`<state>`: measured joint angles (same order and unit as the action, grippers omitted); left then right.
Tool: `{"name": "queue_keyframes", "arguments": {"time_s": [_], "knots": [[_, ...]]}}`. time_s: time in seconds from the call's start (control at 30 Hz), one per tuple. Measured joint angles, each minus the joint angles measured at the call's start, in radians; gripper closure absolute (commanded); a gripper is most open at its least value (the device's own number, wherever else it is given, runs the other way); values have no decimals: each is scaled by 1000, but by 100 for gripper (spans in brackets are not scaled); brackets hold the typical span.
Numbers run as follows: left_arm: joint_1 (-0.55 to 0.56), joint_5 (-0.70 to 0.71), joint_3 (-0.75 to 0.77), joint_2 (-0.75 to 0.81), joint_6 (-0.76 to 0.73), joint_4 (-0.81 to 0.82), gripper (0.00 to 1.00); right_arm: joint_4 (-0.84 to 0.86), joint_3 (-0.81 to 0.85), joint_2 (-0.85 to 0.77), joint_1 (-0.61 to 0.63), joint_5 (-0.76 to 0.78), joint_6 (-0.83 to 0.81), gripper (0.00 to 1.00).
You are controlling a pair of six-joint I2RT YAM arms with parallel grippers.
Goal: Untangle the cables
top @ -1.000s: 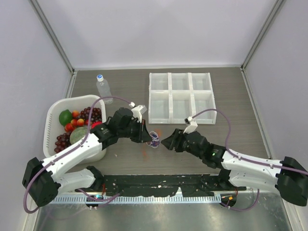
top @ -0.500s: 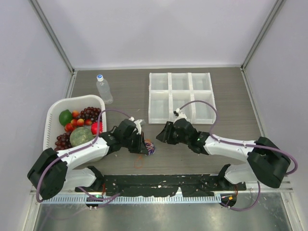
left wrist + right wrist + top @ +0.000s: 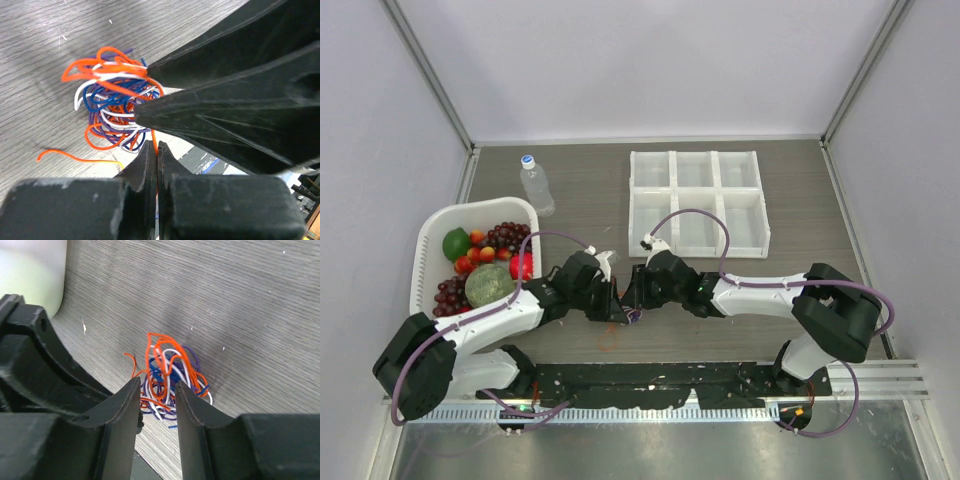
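The cables [image 3: 112, 105] are a small knot of orange, blue, purple and white strands lying on the wood table near its front middle [image 3: 636, 314]. My left gripper [image 3: 156, 145] is shut on one orange strand that runs up from the knot between its fingertips; in the top view it sits just left of the tangle [image 3: 619, 307]. My right gripper [image 3: 157, 385] is open, with its two fingers straddling the near side of the cables [image 3: 170, 372] and several loops between them. From above, the right gripper [image 3: 632, 292] meets the left one over the knot and hides most of it.
A single loose orange strand [image 3: 75, 157] lies on the table beside the knot. A white basket [image 3: 426, 250] of fruit stands at the left, with a water bottle [image 3: 535, 183] behind it. A white compartment tray [image 3: 697, 203] sits at the back right.
My right arm has swung left across the table to the knot and its jaws have narrowed around the loops. The left gripper moved slightly toward the near edge, still shut.
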<state>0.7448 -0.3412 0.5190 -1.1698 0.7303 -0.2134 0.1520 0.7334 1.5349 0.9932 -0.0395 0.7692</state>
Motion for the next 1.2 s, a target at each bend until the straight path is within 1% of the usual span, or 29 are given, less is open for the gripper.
{"name": "queue_keyframes", "arguments": {"time_s": [0.03, 0.07, 0.13, 0.2, 0.27, 0.33, 0.4, 0.53, 0.6, 0.7, 0.87, 1.0, 1.03, 1.1, 1.2], "knots": [[0, 0, -2, 6, 0, -1, 100, 6, 0, 9, 3, 0, 0, 74], [0, 0, -3, 14, 0, -2, 100, 13, 0, 16, 5, 0, 0, 83], [0, 1, -4, 31, 1, -5, 100, 20, 0, 30, 6, 13, 2, 95], [0, 2, -4, 55, 3, -14, 100, 13, 0, 31, 6, 40, 2, 99], [0, 12, -4, 89, 4, -32, 100, 3, -4, 18, 6, 87, 8, 99], [0, 35, -4, 143, 5, -68, 100, -27, -26, -34, 6, 153, 15, 99], [0, 63, -4, 212, 8, -108, 100, -56, -62, -115, 4, 214, 24, 99], [0, 125, 6, 406, 21, -190, 100, -79, -145, -287, -10, 306, 68, 99], [0, 152, 39, 475, 21, -233, 100, -91, -176, -335, -15, 338, 96, 99], [0, 198, 140, 533, 8, -300, 100, -123, -224, -383, -16, 372, 132, 99], [0, 304, 359, 554, -40, -388, 100, -216, -308, -521, -16, 442, 185, 99], [0, 368, 497, 532, -74, -445, 100, -274, -311, -569, -24, 482, 193, 99], [0, 375, 523, 517, -83, -451, 100, -283, -311, -576, -27, 488, 192, 99], [0, 377, 560, 482, -95, -459, 100, -298, -311, -582, -27, 497, 191, 96], [0, 374, 604, 428, -116, -473, 100, -322, -313, -581, -27, 506, 184, 96]]}}
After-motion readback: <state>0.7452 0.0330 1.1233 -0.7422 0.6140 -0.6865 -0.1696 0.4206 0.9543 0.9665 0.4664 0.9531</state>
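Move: The cable bundle lies just below the half-open right fingertips, about 1 cm to their left and 2 cm down. From the left hand, already shut on an orange strand, the bundle's middle is about 1 cm forward, 3 cm right and 1 cm down. From the right hand, the white divided tray is centred some 25 cm ahead and 16 cm right, and the fruit bin's middle about 38 cm left and 11 cm forward. Orange and white loops of the bundle are pinched as the right fingers sink about 1 cm and shut, then drawn some 15 cm to the right, that hand turning about 30 degrees clockwise. Meanwhile the left hand keeps its orange strand and pulls it up and away from the bundle, slowly then fast, rising about 27 cm with a slight drift left as its fingers swing forward. ##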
